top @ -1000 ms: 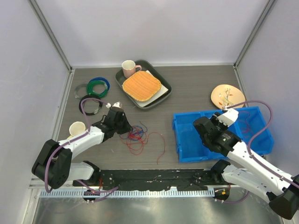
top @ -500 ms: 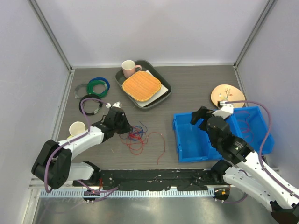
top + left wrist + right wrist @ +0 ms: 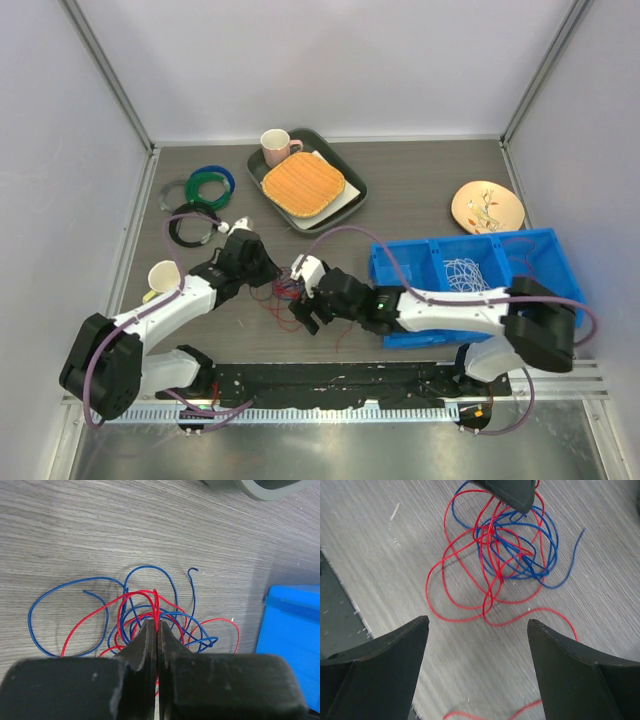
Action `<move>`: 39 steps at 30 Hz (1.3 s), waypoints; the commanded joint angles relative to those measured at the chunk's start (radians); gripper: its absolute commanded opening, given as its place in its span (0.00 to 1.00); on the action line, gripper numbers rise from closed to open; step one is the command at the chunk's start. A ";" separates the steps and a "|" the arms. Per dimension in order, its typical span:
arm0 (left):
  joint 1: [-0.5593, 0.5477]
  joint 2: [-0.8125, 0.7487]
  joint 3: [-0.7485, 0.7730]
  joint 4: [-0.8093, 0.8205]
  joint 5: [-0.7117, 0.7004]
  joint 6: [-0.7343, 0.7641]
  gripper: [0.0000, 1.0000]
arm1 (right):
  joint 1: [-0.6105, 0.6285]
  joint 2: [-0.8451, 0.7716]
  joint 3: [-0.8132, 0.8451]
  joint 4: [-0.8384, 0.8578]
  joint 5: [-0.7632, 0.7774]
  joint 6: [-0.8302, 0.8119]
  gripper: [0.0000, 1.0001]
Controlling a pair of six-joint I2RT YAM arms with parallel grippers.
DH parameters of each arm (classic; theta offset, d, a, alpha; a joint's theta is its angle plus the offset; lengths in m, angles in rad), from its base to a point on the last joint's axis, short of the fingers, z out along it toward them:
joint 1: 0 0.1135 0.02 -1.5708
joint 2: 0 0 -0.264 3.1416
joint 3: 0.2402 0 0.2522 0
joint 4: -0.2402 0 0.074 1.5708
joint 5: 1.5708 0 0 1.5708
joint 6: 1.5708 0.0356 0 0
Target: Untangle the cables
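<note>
A tangle of thin red cable (image 3: 300,312) and blue cable (image 3: 289,291) lies on the table left of the blue bin (image 3: 400,300). My left gripper (image 3: 268,276) is shut on a red strand at the tangle's left side. In the left wrist view the jaws (image 3: 156,628) pinch the red cable (image 3: 155,598) among blue loops (image 3: 50,592). My right gripper (image 3: 300,305) hovers open just right of the tangle. Its wrist view shows the wide-apart fingers (image 3: 476,626) above bare table, with red loops (image 3: 435,570) and blue loops (image 3: 551,545) ahead. A white cable (image 3: 465,272) lies in the bin.
A green tray (image 3: 352,196) with an orange cloth (image 3: 303,183) and a pink mug (image 3: 276,147) stands at the back. Thick coils (image 3: 211,182) lie far left, a cup (image 3: 165,275) sits near the left arm, and a plate (image 3: 487,207) is at the right.
My right arm swung from over the blue bin leftward to the tangle, and its jaws opened wide. The white cable now shows in the bin. The left gripper stayed put.
</note>
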 commanded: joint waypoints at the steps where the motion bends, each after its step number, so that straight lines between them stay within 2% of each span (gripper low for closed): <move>1: -0.001 -0.015 -0.003 -0.028 -0.038 -0.070 0.00 | -0.009 0.161 0.105 0.134 -0.022 -0.036 0.83; 3: -0.001 -0.024 -0.006 -0.039 -0.053 -0.077 0.00 | -0.007 0.216 0.134 0.136 -0.019 -0.017 0.81; 5: -0.001 -0.031 -0.020 -0.033 -0.053 -0.084 0.00 | -0.006 0.278 0.145 0.160 -0.050 -0.004 0.74; 8: -0.001 -0.045 -0.021 -0.034 -0.073 -0.084 0.00 | -0.006 0.286 0.160 0.145 0.005 0.031 0.29; 9: -0.001 -0.047 -0.020 -0.051 -0.090 -0.084 0.00 | -0.006 0.272 0.151 0.137 0.031 0.039 0.11; 11: 0.002 -0.056 0.002 -0.086 -0.136 -0.061 0.00 | -0.006 0.186 0.131 0.124 0.086 0.054 0.01; 14: 0.021 -0.065 0.040 -0.190 -0.277 -0.060 0.00 | -0.006 0.029 0.073 0.113 0.132 0.091 0.01; 18: 0.107 -0.103 0.048 -0.281 -0.333 -0.066 0.00 | -0.020 -0.143 -0.002 0.047 0.395 0.172 0.01; 21: 0.195 -0.149 0.032 -0.330 -0.363 -0.081 0.00 | -0.096 -0.286 -0.030 -0.027 0.479 0.249 0.01; 22: 0.227 -0.159 0.031 -0.348 -0.395 -0.093 0.00 | -0.157 -0.322 -0.034 -0.069 0.505 0.270 0.01; 27: 0.350 -0.212 0.019 -0.428 -0.420 -0.121 0.00 | -0.306 -0.510 -0.048 -0.102 0.530 0.304 0.01; 34: 0.457 -0.225 -0.007 -0.459 -0.418 -0.144 0.00 | -0.328 -0.616 0.033 -0.107 0.623 0.186 0.01; 37: 0.479 -0.239 -0.017 -0.457 -0.406 -0.144 0.00 | -0.329 -0.626 0.068 -0.110 0.579 0.152 0.01; 39: 0.485 -0.254 -0.024 -0.456 -0.392 -0.143 0.00 | -0.331 -0.627 0.077 -0.099 0.483 0.135 0.01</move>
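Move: My left hand already pinches the red cable; the red and blue tangle hangs and lies about 4 cm to its right, 1 cm nearer me and 4 cm below. On its open side, the white cup stands some 27 cm left, level ahead, and the black coil 19 cm left, 15 cm farther out. From my open right hand the tangle is roughly 2 cm ahead, 4 cm left and 7 cm down; the blue box's middle is about 42 cm right, 4 cm ahead. I dip my right hand about 6 cm down and a little left into the tangle and shut its fingers on red cable strands. Then I pull the two ends apart: my right hand climbs some 20 cm while swinging as far right and a bit forward, turning clockwise; my left, still pinching red, sweeps 17 cm left towards the cup, turning about 40 degrees counter-clockwise. ##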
